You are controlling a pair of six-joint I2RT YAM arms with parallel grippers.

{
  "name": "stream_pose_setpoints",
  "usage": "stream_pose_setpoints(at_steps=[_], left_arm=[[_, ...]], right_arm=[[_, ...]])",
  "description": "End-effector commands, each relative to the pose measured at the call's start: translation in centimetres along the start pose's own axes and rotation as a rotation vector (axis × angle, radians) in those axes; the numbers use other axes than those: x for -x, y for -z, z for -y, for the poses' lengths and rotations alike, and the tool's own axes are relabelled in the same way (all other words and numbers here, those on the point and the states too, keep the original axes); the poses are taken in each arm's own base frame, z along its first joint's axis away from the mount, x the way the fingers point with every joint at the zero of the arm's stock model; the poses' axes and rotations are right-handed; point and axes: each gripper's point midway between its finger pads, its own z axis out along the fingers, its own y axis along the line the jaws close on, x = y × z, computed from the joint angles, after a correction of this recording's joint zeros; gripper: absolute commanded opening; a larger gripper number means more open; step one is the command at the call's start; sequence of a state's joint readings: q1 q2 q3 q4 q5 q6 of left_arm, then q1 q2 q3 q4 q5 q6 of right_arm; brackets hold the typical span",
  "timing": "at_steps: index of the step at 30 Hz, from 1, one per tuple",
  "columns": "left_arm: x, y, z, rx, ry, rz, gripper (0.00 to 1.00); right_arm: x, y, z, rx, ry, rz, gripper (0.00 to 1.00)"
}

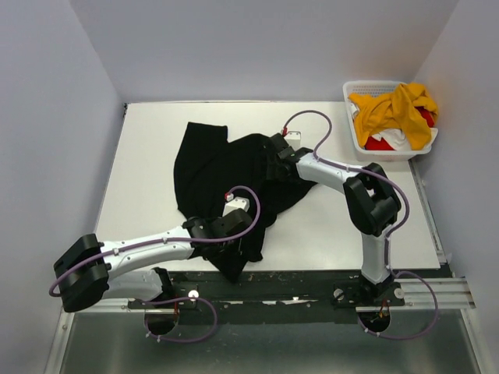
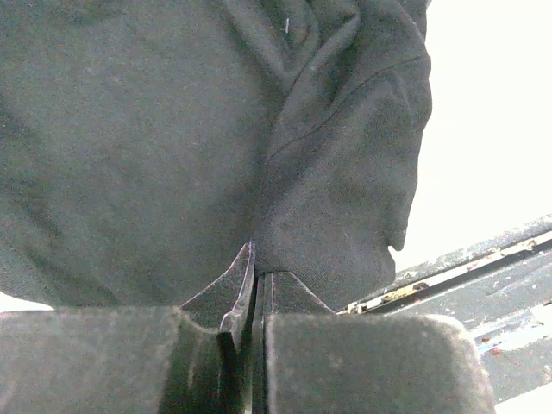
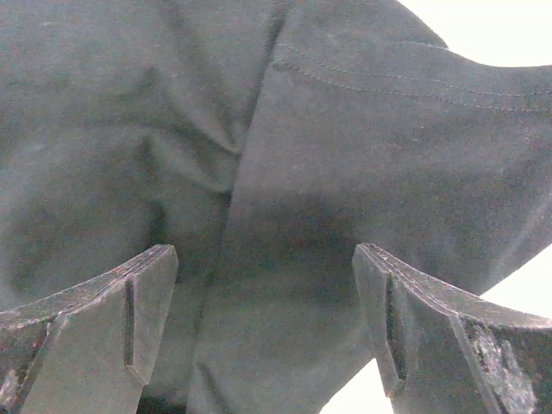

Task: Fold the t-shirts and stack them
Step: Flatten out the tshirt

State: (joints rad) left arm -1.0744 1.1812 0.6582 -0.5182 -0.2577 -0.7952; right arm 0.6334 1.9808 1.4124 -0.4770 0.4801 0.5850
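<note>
The large black t-shirt lies crumpled on the white table; its lower part reaches the front edge. My left gripper is at that near part. In the left wrist view it is shut, with a fold of the black t-shirt pinched at the tips. My right gripper is at the shirt's right upper part. In the right wrist view it is open, its fingers astride the black cloth. The mustard-yellow t-shirt, red t-shirt and white t-shirt lie heaped in the basket.
The white slatted basket stands at the table's back right corner. The dark metal rail of the arm bases runs along the front edge and shows in the left wrist view. White walls close in the table at the left, back and right.
</note>
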Motion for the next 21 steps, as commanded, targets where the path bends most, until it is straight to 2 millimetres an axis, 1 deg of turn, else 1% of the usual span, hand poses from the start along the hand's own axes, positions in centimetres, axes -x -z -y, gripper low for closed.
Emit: stream_pose_setpoints(at_steps=[1,3,8,15,21], left_arm=[[0.7,0.4,1.1,-0.055,0.027,0.026,0.0],[0.9,0.6,0.9,-0.049,0.035,0.029,0.0],[0.7,0.8,0.3,-0.048,0.062,0.039,0.0],[0.0,1.0,-1.5,0.006,0.108,0.028,0.0],[0.1,1.0,-1.9,0.021,0.113,0.03,0.0]], right_arm=[[0.3,-1.0,2.1,-0.167,-0.004,0.016,0.91],[0.1,-1.3,3.2,-0.235,0.009,0.024,0.91],[-0.2,-1.8,4.6,-0.304,0.027,0.048,0.93],[1.4,0.3,6.9,-0.392,0.009,0.121,0.94],[1.4,1.1,9.4,-0.447,-0.011,0.136,0.95]])
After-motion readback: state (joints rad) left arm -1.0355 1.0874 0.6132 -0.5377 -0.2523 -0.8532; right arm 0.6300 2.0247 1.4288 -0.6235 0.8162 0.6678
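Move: The shirt's right-hand flap, with its stitched hem, lies just under the right hand's open fingers, its middle some 4 cm to the right, 2 cm ahead and about 2 cm below. The clothes basket stands roughly 37 cm right and 19 cm ahead of the right hand. The left hand already has a fold near the shirt's close end between its shut fingertips; from it, the flap is about 27 cm ahead and 18 cm right. Rightward, about 6.5 cm, the right hand sweeps across the flap towards the basket side, dipping a good centimetre first and then easing back up. The fingers stay wide open with the left one dragging on the cloth, while the wrist rolls its left side down and turns clockwise, some 20 degrees in all. The left hand keeps its pinch, lifting slightly and drifting a little left. ##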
